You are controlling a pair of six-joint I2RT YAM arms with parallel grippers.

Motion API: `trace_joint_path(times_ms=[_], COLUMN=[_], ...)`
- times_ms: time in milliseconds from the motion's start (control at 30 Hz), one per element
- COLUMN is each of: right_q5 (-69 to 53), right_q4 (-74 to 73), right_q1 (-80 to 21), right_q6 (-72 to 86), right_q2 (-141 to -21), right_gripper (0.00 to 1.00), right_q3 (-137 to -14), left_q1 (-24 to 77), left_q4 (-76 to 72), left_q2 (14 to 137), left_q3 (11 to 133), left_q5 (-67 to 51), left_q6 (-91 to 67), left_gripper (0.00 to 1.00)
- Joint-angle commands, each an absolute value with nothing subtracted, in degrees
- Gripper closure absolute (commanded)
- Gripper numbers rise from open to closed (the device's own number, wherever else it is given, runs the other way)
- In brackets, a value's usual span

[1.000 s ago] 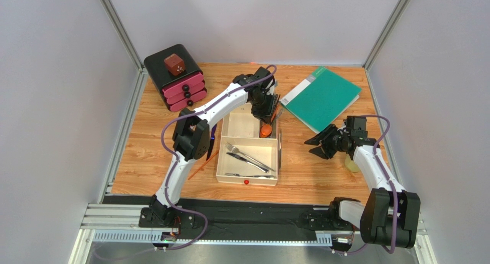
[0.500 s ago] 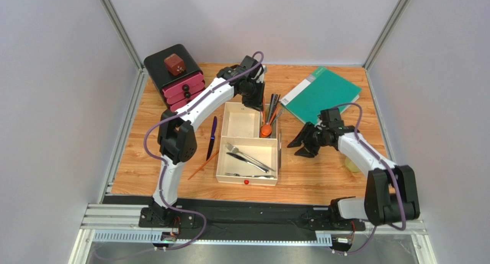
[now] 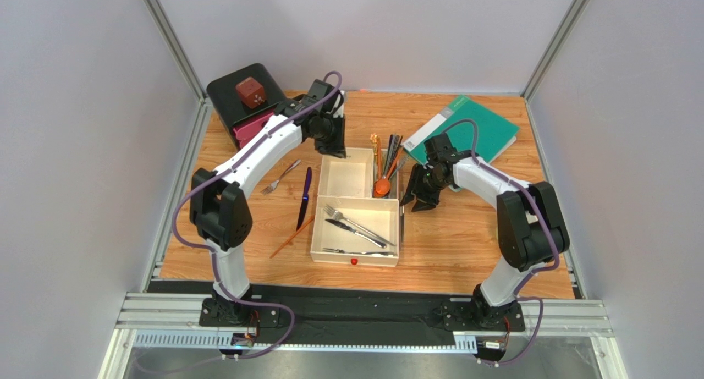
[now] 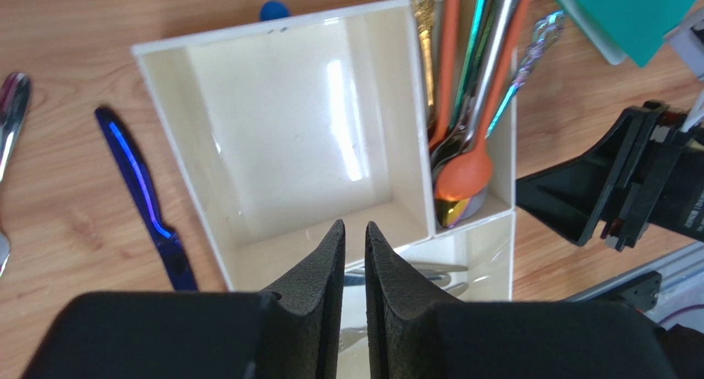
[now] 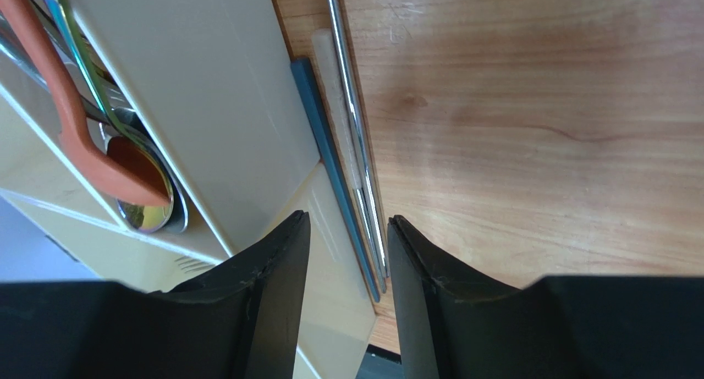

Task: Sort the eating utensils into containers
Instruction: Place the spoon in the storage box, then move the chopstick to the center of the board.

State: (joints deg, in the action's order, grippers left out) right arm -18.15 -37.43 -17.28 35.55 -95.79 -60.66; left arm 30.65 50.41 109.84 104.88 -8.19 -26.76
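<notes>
The cream-white tray [image 3: 397, 230] sits mid-table. Its narrow far-right compartment holds an orange spoon [image 3: 382, 186] and several other spoons; the large near compartment holds silver forks and a knife [image 3: 354, 225]; the far-left one [image 4: 273, 148] holds nothing. A silver fork [image 3: 281, 177], a blue-purple knife [image 3: 306, 196] and orange chopsticks [image 3: 291, 237] lie left of the tray. My left gripper [image 3: 330, 144] [image 4: 355, 224] hovers at the tray's far-left corner, jaws nearly together, empty. My right gripper [image 3: 414, 195] [image 5: 347, 218] is open, low by the tray's right wall, straddling silver and blue-grey chopsticks [image 5: 351, 140].
A black box with pink drawers [image 3: 248, 107] stands at the far left, close to my left arm. A green folder [image 3: 467, 136] lies at the far right behind my right arm. The tray's near rim has a red dot [image 3: 354, 262].
My left gripper has moved left, from over the narrow spoon compartment to the tray's far-left corner. My right gripper has swung left from the table's right side to the tray's right wall.
</notes>
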Motion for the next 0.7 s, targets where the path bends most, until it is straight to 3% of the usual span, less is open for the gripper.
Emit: trace_joint_path(times_ms=[0, 267, 367, 533, 600, 667], right_q5=[-13.19, -10.82, -9.24, -7.03, -6.51, -5.72], right_q4=[-39.73, -40.25, -41.39, -42.54, -42.28, -43.15], right_q1=[-19.42, -21.8, -22.15, -22.5, -22.59, -22.76], right_q6=[31.55, 32.17, 31.56, 31.02, 31.11, 30.24], right_q2=[-98.61, -102.91, -105.02, -106.87, -106.96, -108.01], right_gripper=[0.56, 0.57, 0.61, 0.74, 0.88, 0.89], right_q3=[-64.16, -65.83, -66.53, -66.53, -66.01, -66.27], left_q1=[29.18, 26.54, 25.84, 25.4, 25.23, 25.22], left_q4=[49.14, 49.13, 49.57, 49.92, 50.1, 50.1], left_q2=[102.32, 93.44, 91.07, 88.95, 88.68, 88.94], left_q3=[97.22, 86.49, 85.34, 83.76, 83.24, 83.06], left_q5=[-5.8, -0.8, -0.09, 2.11, 2.11, 2.11], left_q6=[-26.1, -25.66, -25.31, -24.43, -24.61, -24.78], left_gripper=[0.81, 0.81, 0.81, 0.81, 0.81, 0.81])
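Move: Below the right hand's open fingers, about 4 cm down and some 2 cm back, is the middle of the pale-handled knife; the silver utensil touches its right side, the blue-handled one lies 1 cm to its left. The orange spoon is in the box, 6 cm ahead and 6 cm left of that hand. From the left hand, the blue knife is roughly 5 cm back, 7 cm left and 17 cm down, the silver fork 2 cm ahead and 13 cm left. The right hand sinks about 3.5 cm beside the box's right wall, its fingers tilting some 10 degrees nearer to straight down, then closes them from nearly half open to almost shut around the pale-handled knife and the silver utensil, so that the pads come against the pair. Meanwhile the empty left hand swings about 10 cm left and some 4 cm back, high over the box's far left part to above the blue knife's side of the table, dipping a little and rising again with its fingers kept nearly shut. ##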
